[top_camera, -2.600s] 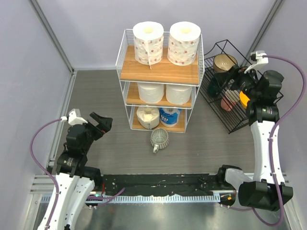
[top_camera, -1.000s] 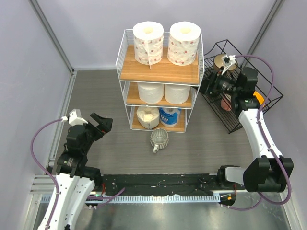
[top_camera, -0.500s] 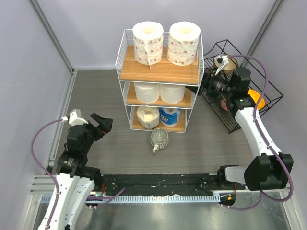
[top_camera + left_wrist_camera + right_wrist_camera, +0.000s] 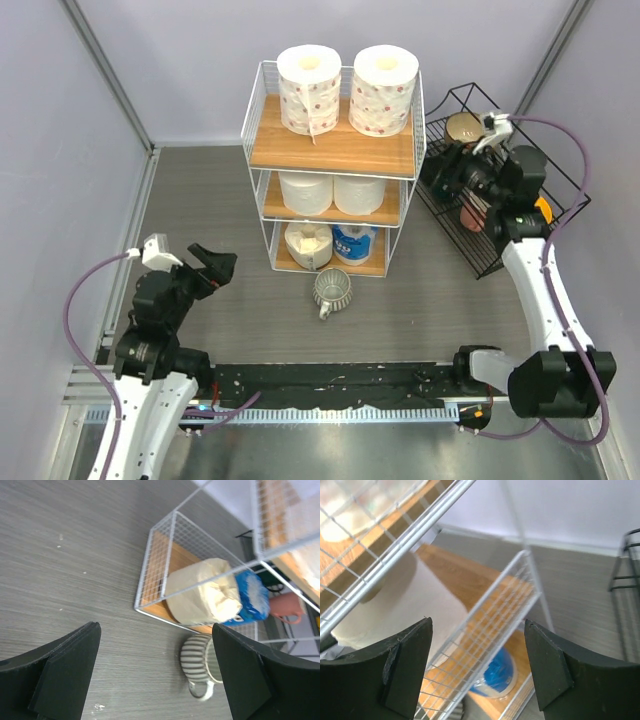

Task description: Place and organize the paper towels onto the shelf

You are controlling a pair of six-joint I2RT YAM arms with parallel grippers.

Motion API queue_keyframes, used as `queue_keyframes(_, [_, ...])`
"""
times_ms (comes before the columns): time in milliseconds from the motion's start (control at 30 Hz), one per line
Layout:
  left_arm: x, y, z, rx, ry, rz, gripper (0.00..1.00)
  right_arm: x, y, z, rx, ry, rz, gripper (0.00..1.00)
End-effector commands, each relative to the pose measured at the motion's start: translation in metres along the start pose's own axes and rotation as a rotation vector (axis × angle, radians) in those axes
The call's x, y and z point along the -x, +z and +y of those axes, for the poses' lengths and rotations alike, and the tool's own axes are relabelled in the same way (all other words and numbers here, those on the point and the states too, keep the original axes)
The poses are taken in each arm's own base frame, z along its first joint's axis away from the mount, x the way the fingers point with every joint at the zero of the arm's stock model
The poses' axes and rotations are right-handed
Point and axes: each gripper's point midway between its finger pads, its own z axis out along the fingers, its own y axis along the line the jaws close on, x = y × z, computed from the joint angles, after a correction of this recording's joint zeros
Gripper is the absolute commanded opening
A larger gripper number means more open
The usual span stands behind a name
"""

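Note:
The shelf point(image 4: 340, 148) stands at the back centre with six paper towels on it. Two red-dotted rolls point(image 4: 309, 88) stand on the top board. Two plain white rolls point(image 4: 305, 192) sit on the middle board. A ragged cream roll point(image 4: 307, 243) and a blue-wrapped roll point(image 4: 354, 243) sit on the bottom board. My left gripper point(image 4: 218, 262) hangs open and empty left of the shelf, facing the cream roll point(image 4: 202, 592). My right gripper point(image 4: 440, 172) is open and empty just off the shelf's right side, looking at a white roll point(image 4: 405, 600) and the blue roll point(image 4: 497, 677).
A ribbed glass mug point(image 4: 332, 290) stands upright on the table just in front of the shelf. A black wire rack point(image 4: 500, 215) with bowls stands right of the shelf, under my right arm. Grey walls close in the table at the back and on both sides.
The right gripper reached in at the shelf's right side, the two white rolls shifted left, then the gripper drew back to the right. The left arm shifted slightly.

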Motion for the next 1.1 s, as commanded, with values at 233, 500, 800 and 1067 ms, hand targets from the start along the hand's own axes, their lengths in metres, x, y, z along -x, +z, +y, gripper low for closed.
queue_keyframes(233, [-0.001,-0.043,-0.042,-0.251,-0.068,-0.011,0.97,0.056,-0.07,-0.064,-0.477,0.103,-0.293,0.79])
queue_keyframes(500, [0.037,-0.025,-0.076,-0.276,-0.01,-0.025,0.97,0.06,-0.074,-0.062,-0.491,0.146,-0.317,0.79])
queue_keyframes(800, [0.052,0.0,-0.073,-0.076,-0.049,-0.047,0.97,0.062,-0.076,-0.061,-0.501,0.151,-0.318,0.79])
queue_keyframes(1067, [0.026,-0.001,-0.115,-0.031,0.103,-0.077,0.99,0.058,-0.079,-0.064,-0.52,0.126,-0.298,0.79])
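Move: Standing in the middle of the table, the loaded shelf has its centre about 18 cm ahead and 20 cm right of the left hand, near its height; its front left foot is much nearer. The cream roll on the bottom tier is some 14 cm ahead, 14 cm right and 15 cm lower, the mug 3 cm ahead, 20 cm right. From the right hand the shelf's centre is about 19 cm left, 7 cm ahead, 15 cm down; the dish rack is 15 cm right, 17 cm ahead. Swinging clear of the shelf's right side, the open right hand goes about 10 cm right, quickly at first, turning clockwise some 30 degrees to point ahead, then stays. Meanwhile the wide-open left hand draws back and up about 3 cm, comes forward again while rising, then swings right towards the shelf's left side, ending about 8 cm right and 7 cm higher, short of it. ##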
